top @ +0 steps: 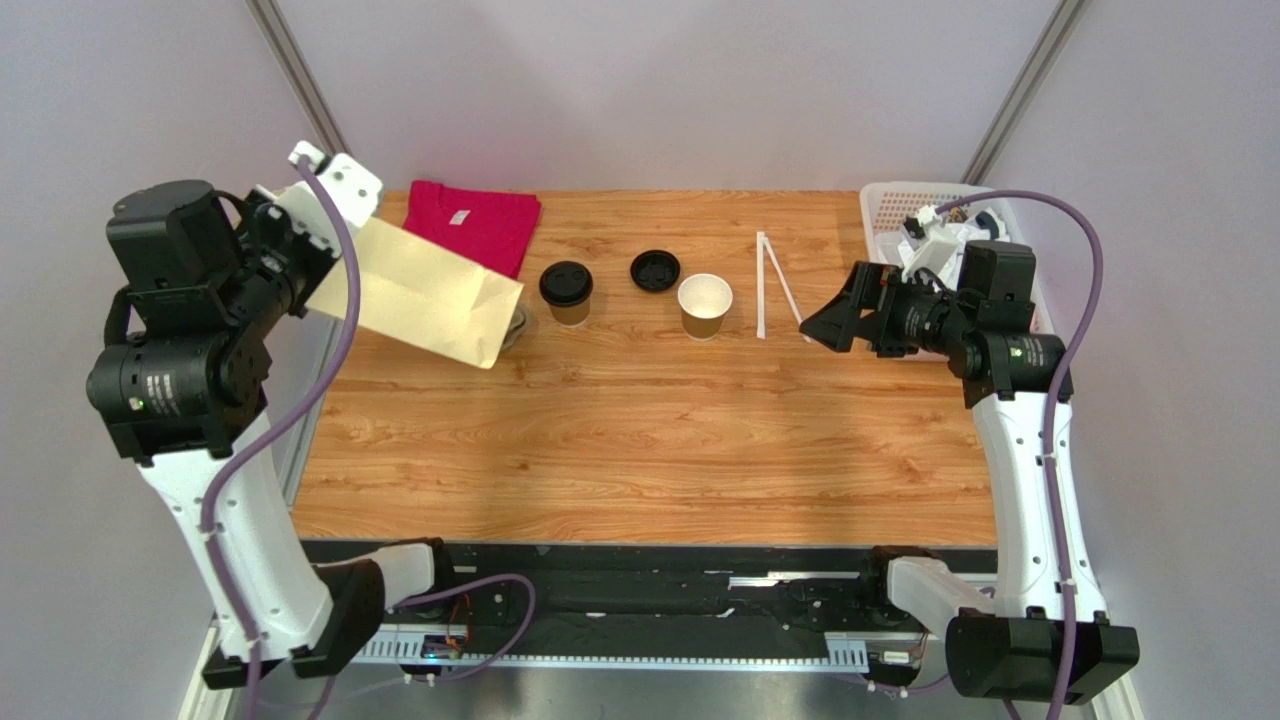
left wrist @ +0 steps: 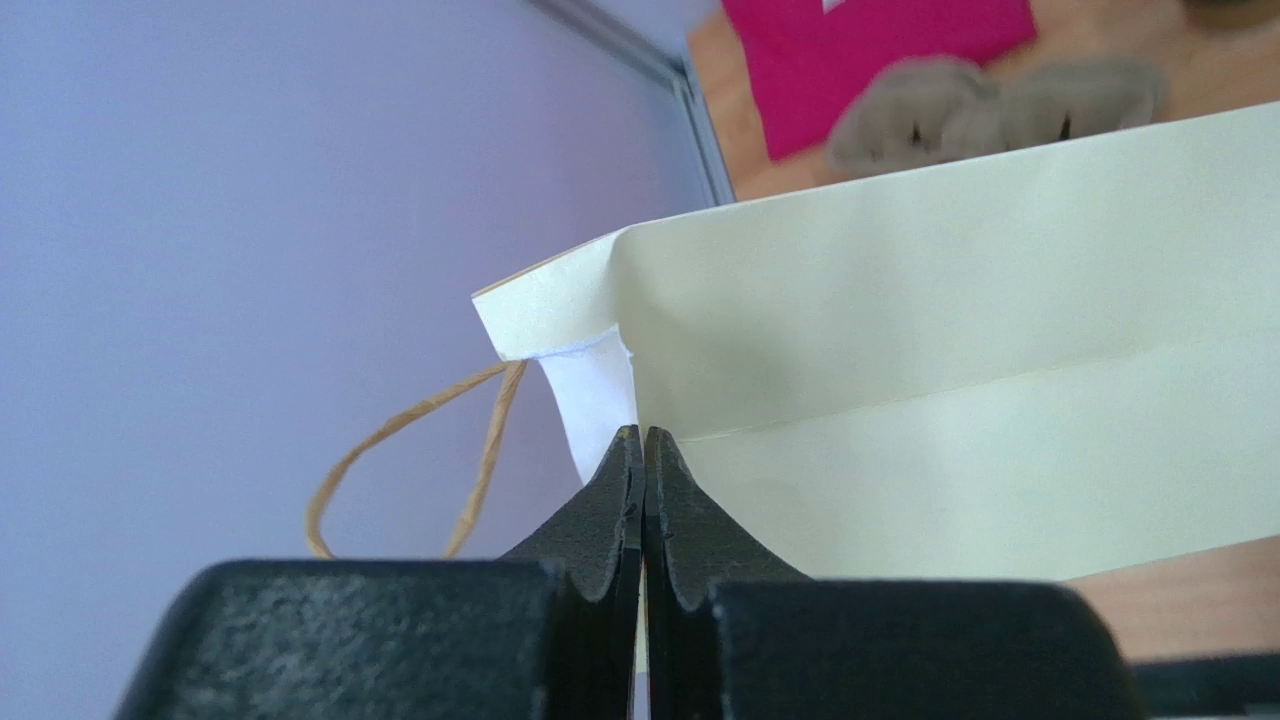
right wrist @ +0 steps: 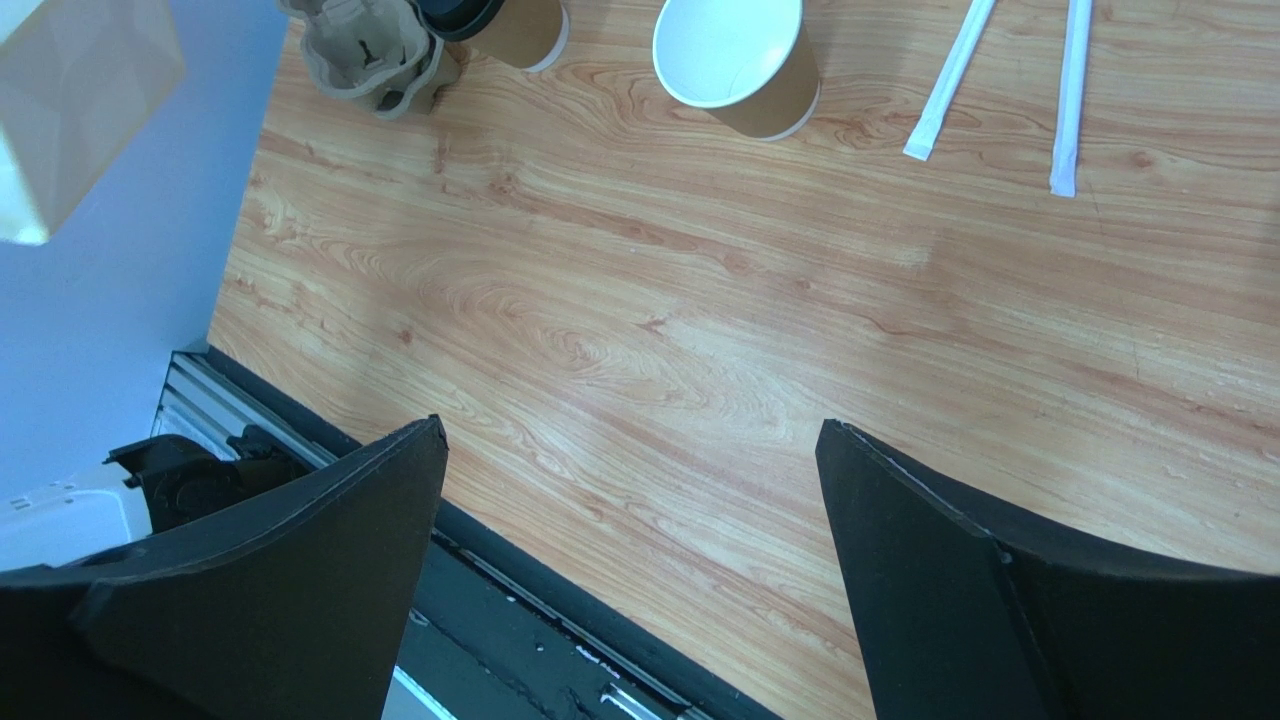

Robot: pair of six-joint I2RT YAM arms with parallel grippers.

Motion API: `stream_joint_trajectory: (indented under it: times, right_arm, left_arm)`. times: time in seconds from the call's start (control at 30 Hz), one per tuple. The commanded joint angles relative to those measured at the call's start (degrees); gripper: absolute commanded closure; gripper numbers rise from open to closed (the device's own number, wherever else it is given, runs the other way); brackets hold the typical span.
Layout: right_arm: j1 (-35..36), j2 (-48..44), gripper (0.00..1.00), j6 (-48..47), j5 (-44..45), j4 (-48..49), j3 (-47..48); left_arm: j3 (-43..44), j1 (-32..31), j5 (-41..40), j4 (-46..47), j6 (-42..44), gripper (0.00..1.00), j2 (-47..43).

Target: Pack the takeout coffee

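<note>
The takeout coffee, a tan cup with a black lid, stands at the back of the wooden table; the right wrist view catches its edge. A cream paper bag hangs tilted over the table's left side. My left gripper is shut on the bag's top edge. In the left wrist view the jaws pinch the rim of the bag, with its twine handle dangling. My right gripper hovers open at the right, empty.
An open tan cup and a loose black lid stand right of the coffee. A grey pulp cup carrier sits beside the bag. Two wrapped straws, a pink cloth and a white basket lie at the back.
</note>
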Motion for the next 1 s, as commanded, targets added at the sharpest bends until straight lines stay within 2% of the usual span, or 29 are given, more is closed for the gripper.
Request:
stream_joint_trajectory:
  times: [0.0, 0.17, 0.2, 0.23, 0.37, 0.53, 0.63, 0.8, 0.97]
  right_arm:
    - [-0.6, 0.7, 0.00, 0.6, -1.0, 2.1, 3.0]
    - [-1.4, 1.1, 0.00, 0.5, -0.9, 2.0, 2.7]
    - [-1.6, 1.1, 0.00, 0.3, -0.8, 1.9, 2.7]
    - [-1.7, 1.2, 0.00, 0.3, -0.9, 1.8, 2.7]
    - [-1.9, 2.1, 0.00, -0.2, -0.8, 1.3, 3.2]
    - [-1.9, 4.5, 0.00, -3.4, -0.8, -1.2, 5.8]
    - [-2.0, 6.5, 0.00, -6.4, -0.4, -4.1, 9.3]
    - [-2.1, 10.1, 0.00, -11.6, -0.1, -8.7, 15.1]
    - [-2.6, 13.3, 0.00, -14.8, -0.4, -13.5, 21.2]
  left_arm:
    - [3.7, -11.5, 0.4, -19.8, -3.9, 1.00, 1.2]
    - [11.1, -17.1, 13.1, -18.5, -8.4, 1.00, 5.6]
    - [11.3, -18.7, 13.6, -18.1, -9.1, 1.00, 5.9]
    - [11.0, -22.6, 14.3, -17.8, -9.4, 1.00, 6.4]
    - [5.1, -32.8, 14.4, -14.5, -11.0, 1.00, 6.9]
    - [-1.3, -39.4, 15.8, -10.9, -11.1, 1.00, 8.1]
    - [-4.0, -42.7, 19.3, -9.9, -10.1, 1.00, 8.9]
    - [-9.0, -50.7, 15.1, -5.1, -10.6, 1.00, 10.0]
    - [-20.7, -57.4, 4.0, 7.0, -12.6, 1.00, 6.8]
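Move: The left hand holds the paper bag by its rim, high over the table's left side. The clear table at the near middle lies about 33 cm to its right, 3 cm ahead and 45 cm below. The cup carrier is 22 cm ahead, 9 cm right; the lidded cup 22 cm ahead, 21 cm right; the open cup 20 cm ahead, 40 cm right. From the right hand, that clear spot is level, 19 cm left and 24 cm below. Still pinching the paper bag's rim in shut fingers, the left hand sweeps it about 28 cm right towards the clear near middle of the table, rising slightly before sinking, about 13 cm down overall and a little back. The wrist turns clockwise some 55 degrees and tips the fingers down. The empty, open right hand eases forward and up a few centimetres. ##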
